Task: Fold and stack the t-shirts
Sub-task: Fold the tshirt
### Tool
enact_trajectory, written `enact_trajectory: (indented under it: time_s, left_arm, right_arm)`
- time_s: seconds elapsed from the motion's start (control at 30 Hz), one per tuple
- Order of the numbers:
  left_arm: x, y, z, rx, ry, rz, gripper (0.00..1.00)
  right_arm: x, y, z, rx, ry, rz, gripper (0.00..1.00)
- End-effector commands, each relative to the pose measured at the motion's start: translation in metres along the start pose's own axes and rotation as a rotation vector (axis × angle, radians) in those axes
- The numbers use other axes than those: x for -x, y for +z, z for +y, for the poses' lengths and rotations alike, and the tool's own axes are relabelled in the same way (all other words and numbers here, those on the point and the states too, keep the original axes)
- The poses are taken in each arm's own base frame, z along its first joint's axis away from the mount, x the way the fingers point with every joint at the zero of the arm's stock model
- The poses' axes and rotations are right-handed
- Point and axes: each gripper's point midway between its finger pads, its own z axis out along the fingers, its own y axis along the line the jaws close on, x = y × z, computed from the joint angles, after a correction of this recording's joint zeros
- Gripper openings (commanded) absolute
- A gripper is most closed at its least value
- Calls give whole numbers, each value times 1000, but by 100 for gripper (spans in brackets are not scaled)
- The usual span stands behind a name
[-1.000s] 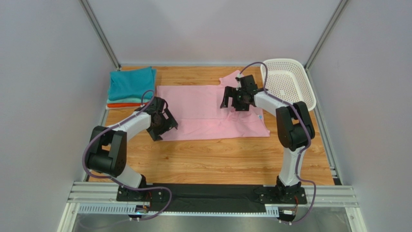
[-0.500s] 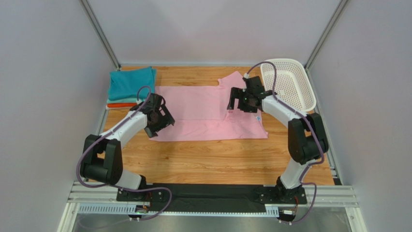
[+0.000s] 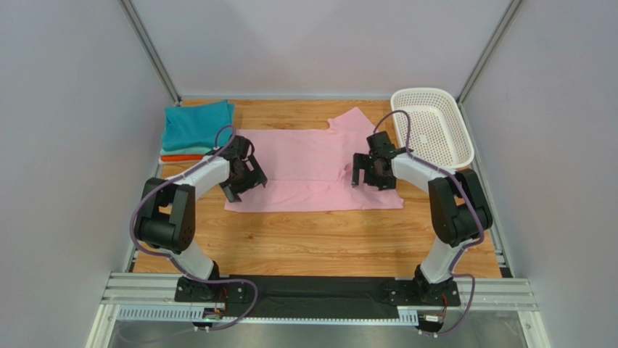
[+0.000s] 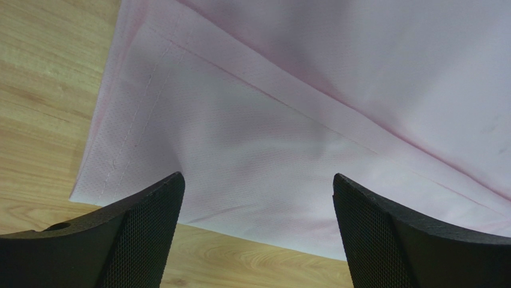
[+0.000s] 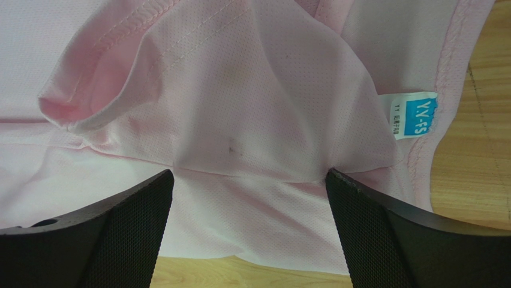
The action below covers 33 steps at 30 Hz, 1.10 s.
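Note:
A light pink t-shirt [image 3: 305,170] lies spread flat on the wooden table, near side folded over, one sleeve sticking out at the back right. My left gripper [image 3: 243,183] is open and empty over the shirt's near left corner [image 4: 150,150]. My right gripper [image 3: 368,176] is open and empty over the shirt's right end, by the neck label [image 5: 415,114] and a folded sleeve [image 5: 144,72]. A stack of folded tees, teal [image 3: 197,125] on top, pale mint and orange [image 3: 181,157] below, sits at the back left.
A white perforated plastic basket [image 3: 434,127] stands at the back right, close behind the right arm. Bare wood [image 3: 319,239] lies between the shirt and the arm bases. Grey walls close in the table on three sides.
The right gripper moved toward me and down along the shirt's right end. The left gripper swung back a little, then settled over the near left corner. The shirt's near edge sits slightly straighter.

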Motion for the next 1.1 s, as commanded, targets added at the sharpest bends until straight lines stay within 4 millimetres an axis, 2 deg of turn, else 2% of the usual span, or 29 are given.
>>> enact_trajectory:
  time_s: [0.0, 0.03, 0.07, 0.1, 0.17, 0.2, 0.23, 0.3, 0.33, 0.37, 0.4, 0.47, 0.53, 0.57, 0.63, 0.67, 0.8, 0.9, 1.07]
  left_arm:
    - [-14, 4, 9, 5, 24, 40, 100]
    - [-19, 5, 12, 8, 27, 52, 100]
    - [-31, 5, 22, 16, 30, 72, 100]
    - [-37, 5, 27, 19, 30, 81, 100]
    - [-47, 1, 37, 21, 24, 88, 100]
    - [-63, 1, 52, 51, 31, 116, 100]
    - [-69, -1, 59, 59, 25, 117, 100]
    - [-88, -8, 77, 71, -6, 126, 100]
    - [-95, -11, 83, 74, -20, 130, 100]
    - [-97, -18, 85, 55, -33, 113, 100]
    - [-114, -20, 100, 89, -54, 150, 100]
    - [-123, -28, 105, 56, -51, 144, 100]
    - [-126, -40, 108, 50, -66, 139, 100]
    - [-120, -52, 106, 23, -77, 97, 100]
    - [-110, -62, 102, -10, -83, 42, 100]
    - [-100, -73, 95, -50, -89, -9, 100]
    - [-81, -95, 90, -65, -75, -84, 100]
    - [-69, -104, 90, -38, -66, -119, 100]
    - [-56, -107, 83, -24, -40, -128, 100]
  right_arm:
    - [-39, 2, -29, -136, 10, 79, 100]
    - [-43, -4, -31, -143, 13, 69, 100]
    - [-53, -5, -31, -147, 5, 82, 100]
    - [-74, -6, -36, -160, 2, 115, 100]
    - [-88, -15, -33, -137, 22, 116, 100]
    - [-102, -18, -31, -136, 16, 135, 100]
    - [-126, -19, -37, -146, 20, 173, 100]
    - [-144, -31, -29, -123, 40, 153, 100]
    - [-164, -33, -35, -131, 49, 179, 100]
    - [-172, -37, -32, -120, 73, 178, 100]
    - [-177, -46, -26, -95, 67, 162, 100]
    - [-197, -56, -21, -73, 52, 188, 100]
    - [-196, -69, -12, -22, 40, 151, 100]
    - [-194, -76, -5, 2, 21, 142, 100]
    - [-184, -89, 3, 51, 17, 94, 100]
    - [-174, -97, 10, 76, 13, 65, 100]
    - [-144, -120, 29, 150, -15, -29, 100]
    - [-138, -122, 43, 200, -66, -28, 100]
    - [-124, -103, 45, 150, -132, -51, 100]
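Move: The pink t-shirt lies flat with its near part folded over; its middle is about 21 cm to the right and 7 cm ahead of the left hand, and 17 cm left and 6 cm ahead of the right, a couple of centimetres below both. The teal stack stands roughly 18 cm left and 21 cm ahead of the left hand; the white basket is 21 cm right and 19 cm ahead of the right. The table's front edge runs some 27 cm straight back from the left hand. With fingers wide open and pointing down, both hands settle about a centimetre or less onto the t-shirt near its two ends and drag it back towards the robot, the left some 15 cm with a slight drift to its left, the right about 19 cm towards the table's front edge. Both then lift clear, the left by 7–8 cm and the right by about 5, easing 2–3 cm forward and a little to the left as they rise, grippers still open. ##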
